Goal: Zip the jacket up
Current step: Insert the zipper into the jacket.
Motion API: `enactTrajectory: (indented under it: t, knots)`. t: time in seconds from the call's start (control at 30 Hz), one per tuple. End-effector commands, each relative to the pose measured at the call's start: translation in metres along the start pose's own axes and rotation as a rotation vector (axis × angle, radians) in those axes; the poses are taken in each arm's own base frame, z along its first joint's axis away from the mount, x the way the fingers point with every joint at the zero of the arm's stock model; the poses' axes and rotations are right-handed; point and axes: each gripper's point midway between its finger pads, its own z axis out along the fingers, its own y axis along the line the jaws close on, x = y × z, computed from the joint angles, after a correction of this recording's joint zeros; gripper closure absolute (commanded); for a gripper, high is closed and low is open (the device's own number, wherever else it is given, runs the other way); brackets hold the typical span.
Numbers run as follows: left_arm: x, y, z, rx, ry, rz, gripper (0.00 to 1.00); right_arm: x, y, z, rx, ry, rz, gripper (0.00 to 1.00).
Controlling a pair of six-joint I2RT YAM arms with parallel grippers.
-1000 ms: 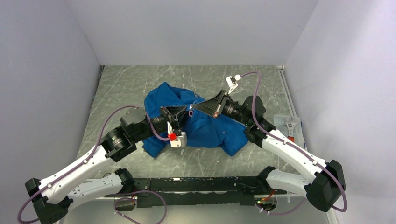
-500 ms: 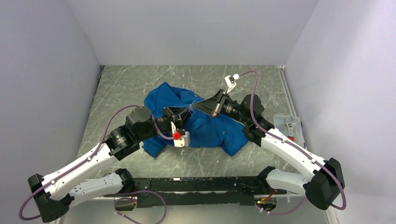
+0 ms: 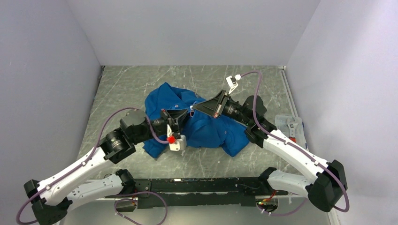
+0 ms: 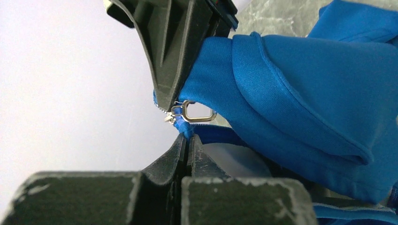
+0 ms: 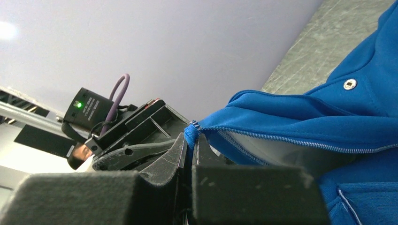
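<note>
The bright-blue jacket (image 3: 206, 129) lies bunched in the middle of the table, its front edge lifted between both grippers. My left gripper (image 4: 188, 137) is shut on the blue zipper tape just below the silver zipper pull (image 4: 196, 113). My right gripper (image 5: 191, 137) is shut on the end of the jacket's zipper edge (image 5: 300, 141), with pale lining showing beneath. In the top view the left gripper (image 3: 184, 115) and right gripper (image 3: 193, 109) meet almost tip to tip above the jacket (image 4: 319, 89). A silver snap (image 5: 348, 84) shows on the fabric.
The grey marbled table (image 3: 131, 84) is enclosed by pale walls on three sides. A clear packet with a tool (image 3: 292, 126) lies at the right edge. The arms' black base rail (image 3: 197, 187) runs along the near edge.
My left gripper's jaws have shut on the zipper tape below the pull, after the left arm shifted slightly right and back. The right gripper has held still.
</note>
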Motion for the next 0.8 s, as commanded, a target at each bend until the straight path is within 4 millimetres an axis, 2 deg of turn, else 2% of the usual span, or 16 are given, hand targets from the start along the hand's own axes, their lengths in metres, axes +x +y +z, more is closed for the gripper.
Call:
enactTrajectory:
  t: [0.0, 0.23, 0.37, 0.53, 0.63, 0.77]
  knots:
    - [-0.057, 0.012, -0.018, -0.022, -0.256, 0.037, 1.00, -0.010, 0.026, -0.001, -0.072, -0.030, -0.063, 1.00]
    - [-0.058, 0.000, -0.018, 0.043, -0.267, 0.002, 1.00, -0.009, 0.032, -0.004, -0.073, -0.017, -0.090, 1.00]
    - [-0.055, 0.000, -0.018, 0.047, -0.267, -0.031, 1.00, -0.008, 0.032, -0.006, -0.065, -0.007, -0.098, 0.99]
    - [-0.042, 0.011, -0.020, 0.027, -0.242, -0.105, 1.00, -0.001, 0.028, -0.011, -0.031, 0.034, -0.147, 0.76]
    - [-0.035, 0.013, -0.023, 0.033, -0.238, -0.147, 1.00, -0.001, 0.029, -0.014, -0.005, 0.063, -0.207, 0.67]
    - [-0.026, 0.011, -0.023, 0.053, -0.230, -0.230, 1.00, 0.000, 0.028, -0.016, 0.026, 0.107, -0.276, 0.40]
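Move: The zipper slider sits between the two hands, which both have hold of the jacket's zipper ends. From the left hand it is about 2 cm to the right and 1 cm ahead, level; from the right hand it is roughly 1 cm left and level. The pull ring hangs about 2 cm right, 1 cm back and 1 cm below the left hand. A metal snap lies some 8 cm ahead, 5 cm left and 20 cm below the left hand. Still pinching the zipper end, both hands ease back together towards the base, the left about 3 cm and the right some 2 cm. The right then stops and opens its fingers to about half, letting go of its piece while its fingertips dip slightly. Keeping its grip, the left turns about 10 degrees clockwise and rolls a little, then drifts forward and left by about a centimetre. ##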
